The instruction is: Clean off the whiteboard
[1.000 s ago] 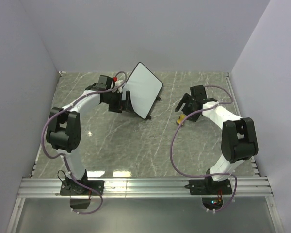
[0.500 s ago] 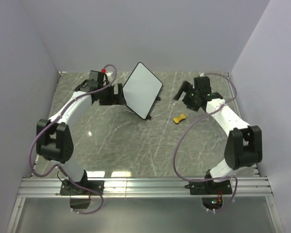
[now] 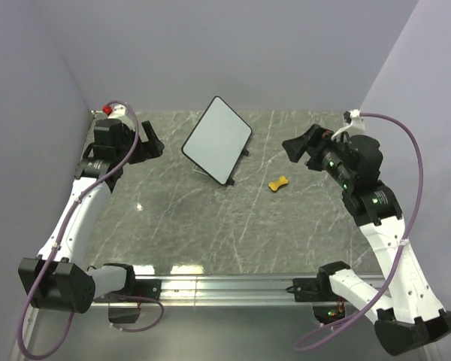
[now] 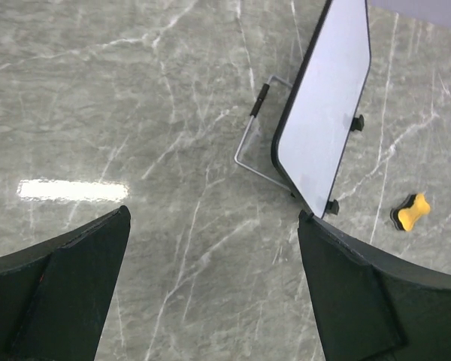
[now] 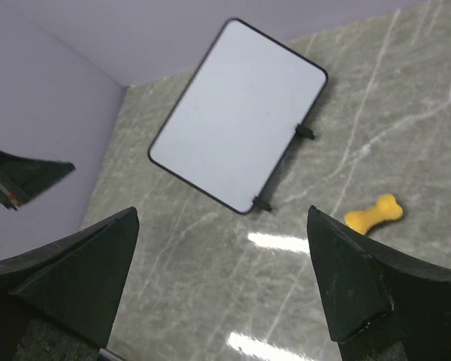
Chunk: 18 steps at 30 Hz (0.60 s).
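Note:
The whiteboard (image 3: 218, 139) stands tilted on its wire stand at the back middle of the table, and its white face shows no marks (image 5: 237, 113). In the left wrist view it appears at a slant. A yellow bone-shaped eraser (image 3: 279, 182) lies flat on the table to its right, touched by nothing (image 5: 373, 213) (image 4: 410, 213). My left gripper (image 3: 152, 143) hovers open well left of the board, nothing between its jaws (image 4: 213, 214). My right gripper (image 3: 295, 148) hangs open above the table right of the eraser, also empty (image 5: 222, 212).
Lilac walls close the table at the left, back and right. A metal rail (image 3: 225, 289) runs along the near edge by the arm bases. The board's wire stand (image 4: 248, 147) sticks out behind it.
The right gripper opened and let go of the eraser, then lifted away to the right. The left gripper drew back from the whiteboard to the far left.

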{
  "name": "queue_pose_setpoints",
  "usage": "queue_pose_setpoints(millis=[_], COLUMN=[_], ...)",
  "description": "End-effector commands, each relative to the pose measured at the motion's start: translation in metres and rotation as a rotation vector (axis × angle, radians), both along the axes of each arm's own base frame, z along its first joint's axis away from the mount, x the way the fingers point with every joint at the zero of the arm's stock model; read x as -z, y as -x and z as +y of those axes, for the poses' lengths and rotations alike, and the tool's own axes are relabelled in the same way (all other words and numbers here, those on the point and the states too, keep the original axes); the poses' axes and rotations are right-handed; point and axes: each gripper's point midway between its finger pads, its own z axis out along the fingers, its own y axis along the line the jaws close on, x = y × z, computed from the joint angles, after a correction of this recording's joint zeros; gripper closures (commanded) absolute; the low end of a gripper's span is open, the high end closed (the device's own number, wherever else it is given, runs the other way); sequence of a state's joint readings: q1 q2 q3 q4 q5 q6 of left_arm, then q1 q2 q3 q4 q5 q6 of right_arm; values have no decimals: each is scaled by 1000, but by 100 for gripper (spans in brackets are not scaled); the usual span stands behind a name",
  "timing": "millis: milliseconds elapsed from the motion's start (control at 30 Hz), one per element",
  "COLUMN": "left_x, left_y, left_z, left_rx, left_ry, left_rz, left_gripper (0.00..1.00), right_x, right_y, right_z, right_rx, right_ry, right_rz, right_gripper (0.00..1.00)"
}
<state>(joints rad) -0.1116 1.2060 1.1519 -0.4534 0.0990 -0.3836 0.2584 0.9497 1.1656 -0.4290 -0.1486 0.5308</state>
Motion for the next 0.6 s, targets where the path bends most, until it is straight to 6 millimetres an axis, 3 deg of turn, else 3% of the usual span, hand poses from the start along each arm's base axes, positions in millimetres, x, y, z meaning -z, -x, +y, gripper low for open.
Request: queue_pose_setpoints(millis=[0,167,567], left_x=[-21,-22,-18], left_y=[-4,-4,2], left_z=[11,18,21], left_rx=[-66,-100,-91], left_ry=[1,-9,-43], left_rz=[-83,-92,-71], left_gripper=[1,0,1], right_x=[36,48,39], right_y=[8,15,7], right_z=[-10,-18,-16], right_rx=[15,30,26], right_ry=[81,131,129], right_rz=[81,113,77], right_gripper=[0,0,0])
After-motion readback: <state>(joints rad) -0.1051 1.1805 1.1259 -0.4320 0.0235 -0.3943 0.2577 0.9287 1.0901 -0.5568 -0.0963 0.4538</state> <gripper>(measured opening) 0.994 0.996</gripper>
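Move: The wiped whiteboard stands some 17 cm ahead of the empty right hand and about 18 cm to its left, its middle roughly 23 cm lower. The yellow eraser lies on the table about 8 cm ahead of that hand and 2 cm to its right, some 29 cm below. From the left hand, also empty, the whiteboard's middle is around 10 cm ahead, 21 cm to the right and 16 cm down. Downward goes the right hand, sinking about 6 cm in free air above the eraser, wide open. Its fingers tip down and its left side dips, each by a little under 10 degrees; halfway through it comes to rest, well clear of the table, touching nothing. The left hand, also open and free, shifts barely 1.5 cm to its left and settles. ##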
